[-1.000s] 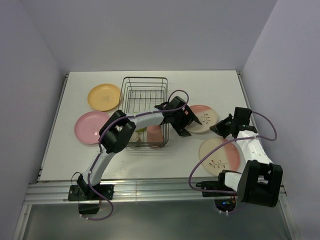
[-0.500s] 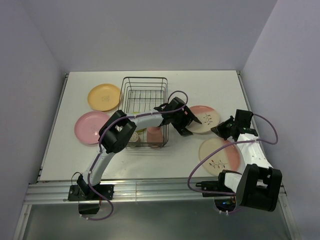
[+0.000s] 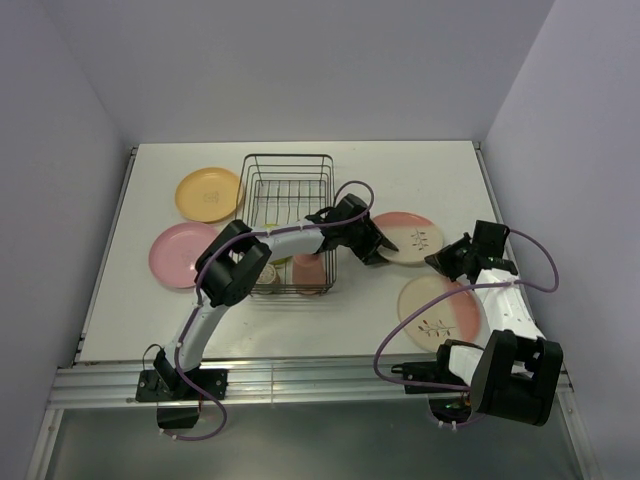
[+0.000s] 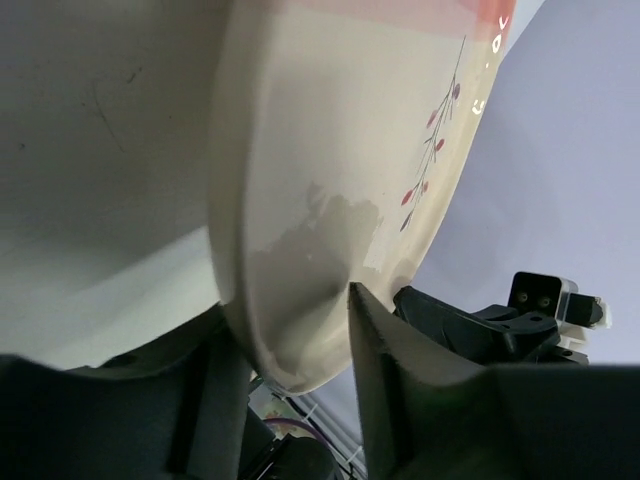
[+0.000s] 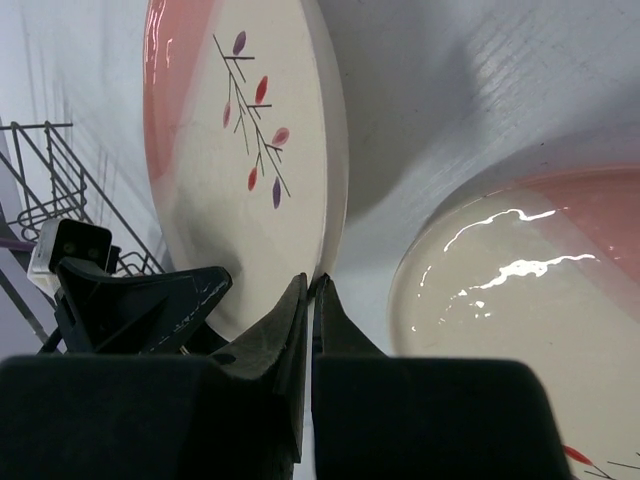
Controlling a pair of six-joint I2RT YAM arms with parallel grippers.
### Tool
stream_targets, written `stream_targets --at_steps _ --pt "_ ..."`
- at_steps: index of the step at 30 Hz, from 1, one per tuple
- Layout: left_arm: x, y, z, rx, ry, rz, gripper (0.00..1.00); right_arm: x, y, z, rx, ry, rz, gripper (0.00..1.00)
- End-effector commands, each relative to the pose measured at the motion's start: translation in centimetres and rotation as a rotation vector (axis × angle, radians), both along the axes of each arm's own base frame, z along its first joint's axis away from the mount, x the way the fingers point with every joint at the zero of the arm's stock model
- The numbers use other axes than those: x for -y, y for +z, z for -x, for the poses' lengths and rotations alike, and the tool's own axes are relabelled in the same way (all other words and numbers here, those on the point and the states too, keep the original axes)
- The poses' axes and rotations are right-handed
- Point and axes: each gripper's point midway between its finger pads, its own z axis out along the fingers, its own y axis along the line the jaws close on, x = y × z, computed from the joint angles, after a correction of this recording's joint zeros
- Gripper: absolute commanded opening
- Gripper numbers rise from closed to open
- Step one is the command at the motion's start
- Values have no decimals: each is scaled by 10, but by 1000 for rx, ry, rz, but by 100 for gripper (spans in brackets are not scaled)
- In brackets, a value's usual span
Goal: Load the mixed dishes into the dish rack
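Note:
The pink-and-cream plate [image 3: 408, 236] with a small twig print lies right of the dish rack [image 3: 290, 157]. My left gripper [image 3: 377, 245] reaches past the rack's right side and has this plate's near-left rim between its closing jaws; in the left wrist view the rim [image 4: 330, 150] fills the gap between them [image 4: 288, 315]. My right gripper [image 3: 438, 262] is shut, its tips [image 5: 315, 282] against the plate's right rim [image 5: 230, 200], which stands tilted up off the table. The cream-pink twig plate [image 3: 440, 310] lies flat beside it [image 5: 520, 300].
The rack holds a salmon-pink cup [image 3: 308, 268] and a small grey-beige cup [image 3: 268, 273] at its near end, with something lime-green [image 3: 281, 261] between them. An orange-yellow plate [image 3: 208, 193] and a pink plate [image 3: 180, 254] lie left of the rack. Rack wires [image 5: 50, 190] show behind the tilted plate.
My left gripper's jaws have narrowed onto the pink-and-cream plate's rim. My right gripper has barely moved at the plate's edge.

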Motion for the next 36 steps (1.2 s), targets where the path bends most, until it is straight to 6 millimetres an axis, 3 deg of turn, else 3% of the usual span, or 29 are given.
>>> stream_targets --at_steps 1,6,9,12,15,16,20,22,31,36 --pt "10 94 -24 169 44 197 44 -11 12 -1 65 80 -12 0" --pt "11 96 -24 173 33 224 21 -8 11 0 61 80 1 0" --pt "11 100 -25 184 22 235 1 -5 14 1 69 84 18 0" --pt "13 103 -26 197 9 246 0 -3 21 0 83 86 31 3" --pt "15 107 -27 209 -9 269 0 -4 28 0 101 101 29 30" --pt "15 108 -26 215 -17 274 0 -4 33 -1 114 107 32 47" --pt "20 115 -26 240 -51 299 0 -2 41 4 113 114 51 77" --pt "22 119 -29 251 -64 293 0 0 48 6 127 116 74 82" --pt "27 102 -23 172 -101 356 0 8 55 12 113 110 132 83" --pt "32 121 -20 228 -145 426 0 5 50 15 108 124 114 88"
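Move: The two-tone plate is held tilted off the table between the hands: its middle lies about 6 cm right and 4 cm ahead of the left hand, and some 6 cm left and 6 cm ahead of the right, roughly level with both. The dish rack's middle stands about 25 cm left of the left hand and 7 cm farther out, the pink cup about 20 cm left and 4 cm nearer. The second two-tone plate lies 11 cm behind the right hand, about 6 cm lower. The plate passes from right hand to left: the left fingers close quickly on its left rim and keep their grip, then carry it up about 3 cm and slightly forward, their tips tilting up some 10 degrees. Once that grip has settled, the right fingers, shut at the right-hand rim, open wide and let go, and the right hand rises about 4 cm and draws back nearly 2 cm. ##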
